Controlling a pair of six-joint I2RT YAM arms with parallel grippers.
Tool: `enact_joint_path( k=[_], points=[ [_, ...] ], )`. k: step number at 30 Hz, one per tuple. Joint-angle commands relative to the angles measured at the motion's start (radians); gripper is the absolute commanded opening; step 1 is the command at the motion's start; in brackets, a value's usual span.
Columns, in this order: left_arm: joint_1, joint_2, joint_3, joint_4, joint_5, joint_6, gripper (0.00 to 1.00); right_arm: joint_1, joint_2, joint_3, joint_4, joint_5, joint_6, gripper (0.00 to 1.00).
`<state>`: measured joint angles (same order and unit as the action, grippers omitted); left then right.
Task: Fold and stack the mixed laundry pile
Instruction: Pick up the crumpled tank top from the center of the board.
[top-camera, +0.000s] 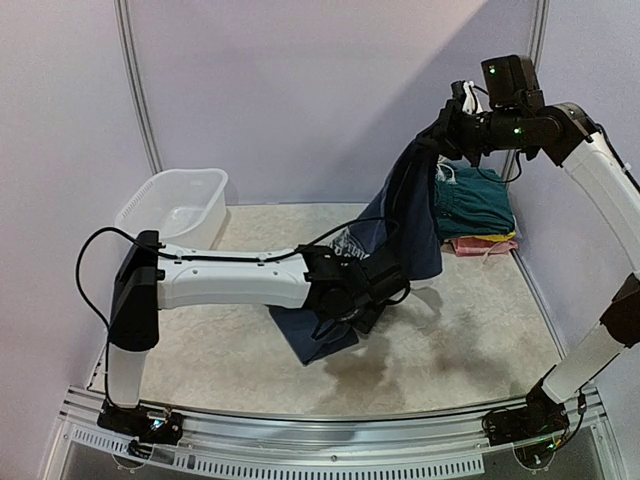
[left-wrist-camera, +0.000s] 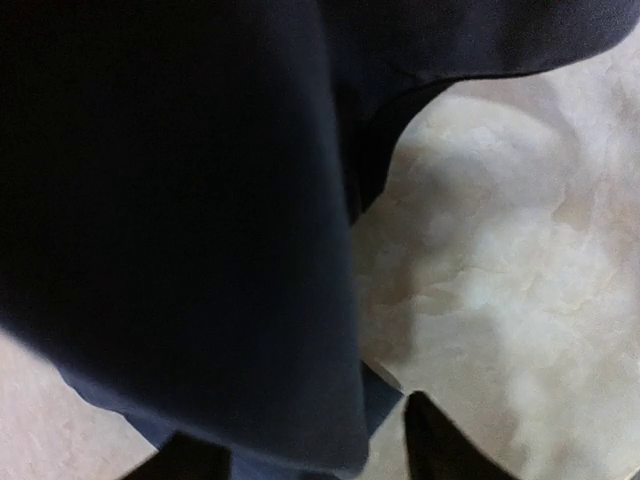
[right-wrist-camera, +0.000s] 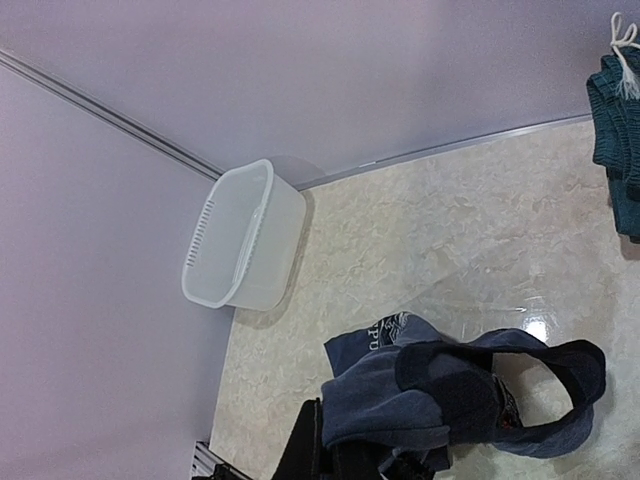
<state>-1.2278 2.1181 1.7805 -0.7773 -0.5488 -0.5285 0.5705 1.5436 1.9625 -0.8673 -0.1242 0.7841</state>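
A navy T-shirt with white print hangs from my right gripper, which is raised high at the back right and shut on its upper edge. In the right wrist view the shirt bunches against my right gripper. The lower end of the shirt rests on the table. My left gripper reaches into the hanging cloth at mid height. In the left wrist view the shirt drapes between the parted fingers of my left gripper, and table shows beside the right finger. Folded dark teal shorts lie at the back right.
A white plastic tub stands at the back left near the wall, also in the right wrist view as the tub. Pink and yellow cloth lies under the teal shorts. Walls close off the back and both sides.
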Motion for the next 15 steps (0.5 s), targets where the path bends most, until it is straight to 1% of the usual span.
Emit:
enact_joint_path(
  k=[1,2,3,4,5,8,12,15],
  points=[
    [0.045,0.013,0.003,-0.061,-0.122,-0.026,0.46,0.006,-0.041,0.029,-0.043,0.054,0.004,0.00],
    [0.060,0.001,-0.019,-0.045,-0.103,-0.014,0.36,0.006,-0.047,0.029,-0.050,0.058,0.004,0.00],
    [0.071,-0.008,-0.033,-0.031,-0.072,-0.001,0.24,0.006,-0.053,0.029,-0.057,0.064,0.003,0.00],
    [0.080,-0.021,-0.039,-0.031,-0.050,0.009,0.06,0.006,-0.057,0.029,-0.063,0.070,0.002,0.00],
    [0.082,-0.037,-0.044,-0.045,-0.042,0.020,0.00,0.005,-0.063,0.029,-0.069,0.076,0.000,0.00],
    [0.082,-0.124,-0.074,-0.097,-0.004,0.080,0.00,0.005,-0.084,0.033,-0.090,0.104,-0.012,0.00],
    [0.090,-0.311,-0.106,-0.228,0.088,0.161,0.00,0.006,-0.122,0.035,-0.114,0.144,-0.045,0.00],
    [0.128,-0.444,-0.085,-0.356,0.261,0.208,0.00,0.005,-0.149,0.042,-0.148,0.174,-0.065,0.00]
  ],
)
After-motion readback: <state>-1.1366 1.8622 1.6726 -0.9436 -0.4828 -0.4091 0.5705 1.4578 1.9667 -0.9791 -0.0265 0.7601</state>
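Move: Just off the left fingertips lies the tank top's low fold, about 2 cm ahead, 2 cm left and barely 1 cm lower. The printed hem lies some 12 cm left, 3 cm ahead and 10 cm down; the folded stack about 31 cm ahead and 31 cm right, 6 cm lower. From the right hand, still gripping the tank top's upper end, that fold is roughly 8 cm back, 8 cm left and 32 cm below. Sliding some 5 cm forward and left, the left hand shuts its half-closed fingers on the tank top's low fold, then lifts it about 7 cm while carrying on left and slightly back. The right hand keeps its pinch on the upper end and draws away, about 4 cm to the right and back. ##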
